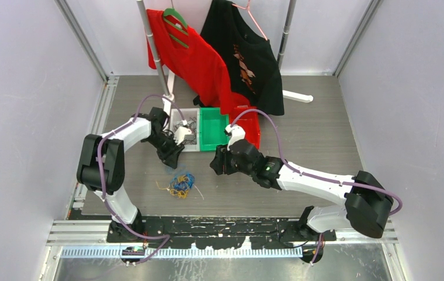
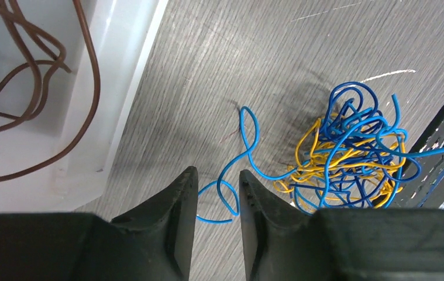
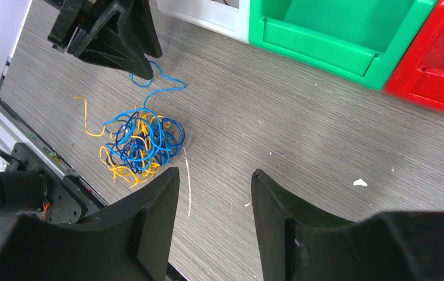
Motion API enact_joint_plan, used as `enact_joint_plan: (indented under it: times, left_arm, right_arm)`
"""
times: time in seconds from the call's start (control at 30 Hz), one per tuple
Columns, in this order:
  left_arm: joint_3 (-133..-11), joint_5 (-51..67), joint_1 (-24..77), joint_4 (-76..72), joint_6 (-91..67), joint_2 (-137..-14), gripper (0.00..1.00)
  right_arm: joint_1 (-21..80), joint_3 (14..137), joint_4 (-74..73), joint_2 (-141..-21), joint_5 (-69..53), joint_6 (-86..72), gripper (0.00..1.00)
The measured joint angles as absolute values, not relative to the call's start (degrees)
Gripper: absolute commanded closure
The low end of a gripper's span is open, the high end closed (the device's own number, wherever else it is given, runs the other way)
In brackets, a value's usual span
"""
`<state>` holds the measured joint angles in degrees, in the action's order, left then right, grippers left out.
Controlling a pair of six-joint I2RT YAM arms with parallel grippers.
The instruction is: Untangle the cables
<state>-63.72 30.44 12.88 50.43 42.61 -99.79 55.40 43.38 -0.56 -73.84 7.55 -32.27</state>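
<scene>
The cables [image 1: 181, 184] lie as a fist-sized clump of blue and yellow strands on the grey table, between the two arms. In the left wrist view the clump [image 2: 348, 152] sits to the right, and one loose blue strand [image 2: 226, 196] curls out of it and loops on the table in the gap between the jaws. My left gripper [image 2: 218, 175] is open with a narrow gap and nothing pinched. My right gripper [image 3: 214, 174] is open and empty over bare table, just right of the clump [image 3: 140, 140]. The left gripper [image 3: 143, 67] hangs over the strand's far end.
A white bin [image 1: 175, 136] holding brown wires [image 2: 26, 88], a green bin [image 1: 213, 127] and a red bin [image 1: 248, 126] stand in a row behind the grippers. A red shirt [image 1: 196, 58] and a black shirt [image 1: 248, 52] hang at the back. The table's near edge rail [image 3: 44, 175] runs close to the clump.
</scene>
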Motion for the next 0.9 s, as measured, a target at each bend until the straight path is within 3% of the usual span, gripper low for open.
enact_joint_plan:
  times: [0.1,0.17,0.27,0.63,0.9]
  left_arm:
    - [-63.7,30.5,13.3,50.3,42.5,-99.8,0.94]
    - [-63.7,30.7,13.6,50.6,42.8,-99.7,1.0]
    - [-63.7,31.3,13.8,52.4,43.5,-99.4,1.0]
    - [-74.9,32.3,13.9,67.7,41.2,-80.2,1.0]
    - [-82.2,33.1,15.0,75.2,31.3,-72.1,1.0]
  right_arm:
    - [55.4,43.4,-0.2,-73.8,7.3,-32.3,0.49]
    - [55.4,43.4,0.0,-73.8,7.2,-32.3,0.49]
    - [55.4,43.4,0.5,-73.8,7.2,-32.3,0.48]
    - [55.4,44.4,5.7,-73.8,6.8,-29.0,0.24]
    - [58.9,47.2,15.0,-73.9,1.7,-22.5,0.13]
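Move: The free light-blue cable loop lies right at the left fingertips, about 1 cm to the right and 2 cm below; the blue-yellow tangle it runs from is some 7 cm back and 3 cm right of that hand, and the white tray's middle about 12 cm ahead and 4 cm right. From the right hand, the loop is roughly 15 cm left, 4 cm ahead and 12 cm lower, the tangle about 13 cm left and 2 cm back. The light-blue cable is pinched near its loose end as the left fingers shut fully just above the table, then lifted about 20 cm, nearly straight up with a lesser drift back, the strand drawn up from the tangle. The right hand hardly moves at first, then rises some 9 cm and goes left towards the raised strand, opening wider and tilting its fingers up. ##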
